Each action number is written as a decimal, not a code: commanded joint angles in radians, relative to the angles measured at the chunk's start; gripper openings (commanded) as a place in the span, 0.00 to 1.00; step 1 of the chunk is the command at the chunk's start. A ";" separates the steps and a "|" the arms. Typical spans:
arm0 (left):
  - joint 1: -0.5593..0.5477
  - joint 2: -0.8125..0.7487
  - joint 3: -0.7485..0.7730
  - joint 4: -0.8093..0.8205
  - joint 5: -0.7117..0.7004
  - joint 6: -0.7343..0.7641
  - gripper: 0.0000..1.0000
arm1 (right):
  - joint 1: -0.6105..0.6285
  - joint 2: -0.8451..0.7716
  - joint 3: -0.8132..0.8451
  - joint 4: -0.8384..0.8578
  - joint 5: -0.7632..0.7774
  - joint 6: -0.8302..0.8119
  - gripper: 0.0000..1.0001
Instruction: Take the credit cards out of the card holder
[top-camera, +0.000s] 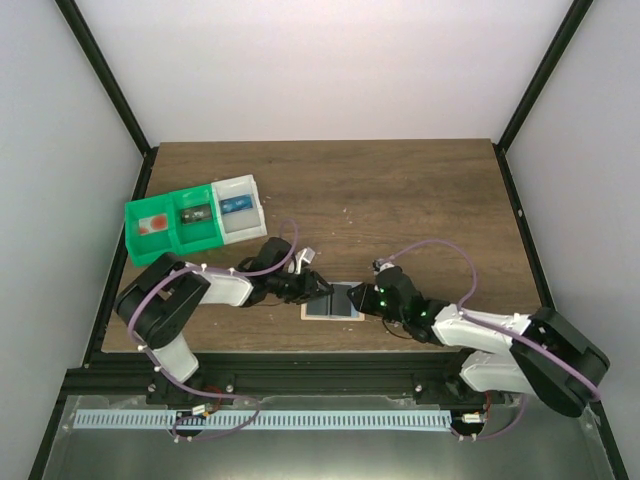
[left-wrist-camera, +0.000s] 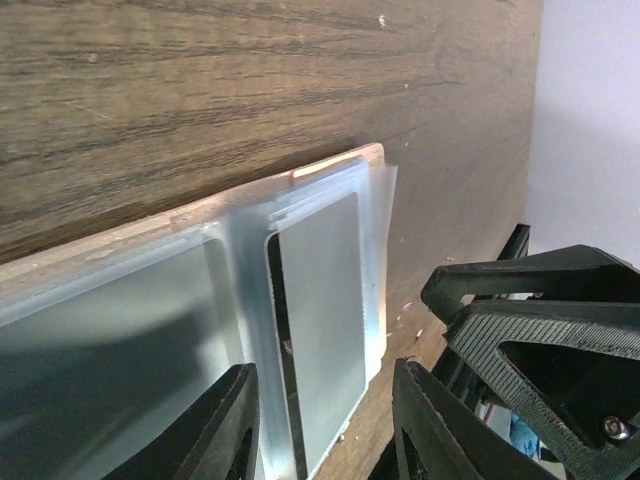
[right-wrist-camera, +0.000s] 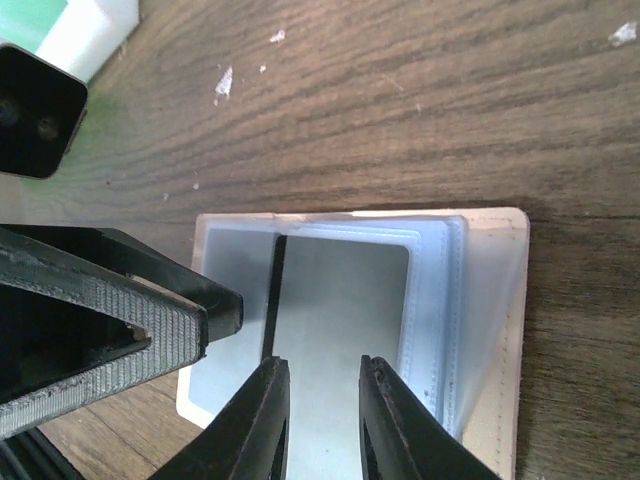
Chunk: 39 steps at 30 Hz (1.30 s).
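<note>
The card holder (top-camera: 330, 303) lies open and flat near the table's front edge, a tan sleeve (right-wrist-camera: 495, 330) with clear plastic pockets. One of the credit cards (right-wrist-camera: 345, 295) shows grey through a pocket, and the left wrist view sees that card (left-wrist-camera: 320, 320) too. My left gripper (top-camera: 318, 287) comes in from the left. Its jaws are open (left-wrist-camera: 325, 425), one finger over the pocket, the other past the holder's edge over the wood. My right gripper (top-camera: 361, 298) comes in from the right, its jaws (right-wrist-camera: 322, 420) narrowly open just above the card, nothing pinched between them.
A green bin (top-camera: 170, 228) and an attached white bin (top-camera: 240, 208) with small items stand at the back left. The two grippers are almost touching over the holder. The table's front edge runs just in front of the holder. Small white crumbs (right-wrist-camera: 225, 80) dot the wood.
</note>
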<state>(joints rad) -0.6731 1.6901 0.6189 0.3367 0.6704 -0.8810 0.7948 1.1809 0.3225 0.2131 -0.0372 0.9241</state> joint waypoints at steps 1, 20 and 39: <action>-0.003 0.017 -0.008 -0.002 -0.018 0.040 0.38 | -0.008 0.041 0.014 0.036 -0.027 -0.012 0.22; -0.005 0.067 -0.005 0.029 0.017 0.037 0.25 | -0.008 0.146 0.034 0.058 -0.061 -0.022 0.22; -0.004 0.086 -0.011 0.066 0.051 0.008 0.05 | -0.009 0.169 0.035 0.065 -0.061 -0.034 0.21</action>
<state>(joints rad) -0.6731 1.7645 0.6186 0.3698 0.7086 -0.8757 0.7948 1.3388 0.3321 0.2790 -0.1089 0.9058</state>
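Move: The card in the holder's right-hand sleeve is centred about 3 cm to the right of the left fingertips, 2 cm back and 2 cm below. From the right fingertips it lies some 2 cm left, 2 cm back and 4 cm below. The left-hand sleeve lies about 3 cm left, 2 cm back and 3 cm below the left hand. The holder's leather margin lies about 3 cm right, 2 cm back and 4 cm below the right hand. Lower the right gripper about 3 cm onto the right-hand sleeve, edge it roughly 1 cm left, and keep its narrow opening while it holds the sleeve down. Meanwhile sink the left gripper some 2 cm to the dark slot at that sleeve's inner edge, and close its half-open fingers almost fully to pinch the card's edge there. ##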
